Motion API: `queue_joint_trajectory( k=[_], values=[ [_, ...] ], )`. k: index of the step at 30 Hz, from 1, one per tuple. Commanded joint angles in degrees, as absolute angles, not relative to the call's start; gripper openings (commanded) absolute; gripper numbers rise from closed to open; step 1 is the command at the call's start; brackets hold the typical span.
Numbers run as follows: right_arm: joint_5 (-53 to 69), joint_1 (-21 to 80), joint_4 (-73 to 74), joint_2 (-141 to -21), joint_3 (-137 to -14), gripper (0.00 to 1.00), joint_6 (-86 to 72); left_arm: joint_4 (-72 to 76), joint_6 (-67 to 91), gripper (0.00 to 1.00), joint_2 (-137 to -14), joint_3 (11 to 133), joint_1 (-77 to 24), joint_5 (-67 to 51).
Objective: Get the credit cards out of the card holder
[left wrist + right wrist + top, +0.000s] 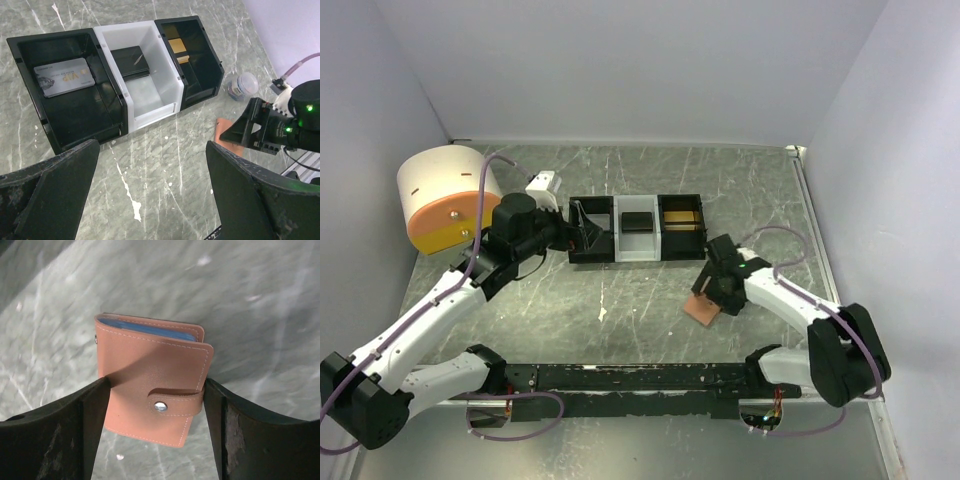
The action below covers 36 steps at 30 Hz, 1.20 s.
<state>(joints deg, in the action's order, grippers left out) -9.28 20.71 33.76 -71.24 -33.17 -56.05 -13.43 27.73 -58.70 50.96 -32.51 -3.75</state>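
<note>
The card holder, a salmon-orange wallet snapped closed with its blue lining showing at the top edge, lies on the marble table right of centre. My right gripper is over it, one finger against each side edge, shut on it. In the left wrist view a corner of the card holder peeks out under that gripper. My left gripper hangs wide open over the tray's left black bin, holding nothing. A grey credit card, a black one and a gold one lie in the tray's compartments.
The three-compartment tray sits mid-table, black bins either side of a white one. A big white-and-orange cylinder stands at the back left. A small clear jar sits right of the tray. Walls close in on three sides.
</note>
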Motion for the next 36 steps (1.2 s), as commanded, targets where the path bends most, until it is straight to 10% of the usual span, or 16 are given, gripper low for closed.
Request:
queue_joint_trajectory(
  k=[1,18,27,36],
  values=[
    [-7.37,31.98,36.38,-77.57,-30.92,0.73,-61.02,-14.26,28.36,1.00,-57.15,49.91,-32.70,-2.83],
    [-2.08,59.70,17.68,-95.06,-48.58,0.75,-45.60,-20.45,35.45,1.00,-51.45,43.73,-32.69,1.08],
    [-15.22,60.29,17.53,-83.06,-48.36,1.00,-42.17,-22.31,41.17,1.00,-43.56,39.22,-32.70,3.84],
    [-9.96,59.96,14.95,-75.67,-41.27,0.89,-45.67,-18.93,41.52,0.97,-47.20,38.15,-32.69,-6.29]
  ],
)
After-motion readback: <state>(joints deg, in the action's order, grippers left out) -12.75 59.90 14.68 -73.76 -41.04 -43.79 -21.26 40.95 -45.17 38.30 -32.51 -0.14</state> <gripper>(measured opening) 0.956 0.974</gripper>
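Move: The right hand already has the card holder between its fingers; the bare patch of table it is taken to lies about 23 cm left and 4 cm back. From this hand the white tray stands some 19 cm ahead and 19 cm left, the right black tray 19 cm ahead and 7 cm left, the plastic cup 12 cm ahead and 10 cm right. From the left hand that patch is roughly 13 cm back, 7 cm right and 24 cm below. Right hand drags the card holder about 23 cm left, releases it and rises; left hand sinks and draws back. ##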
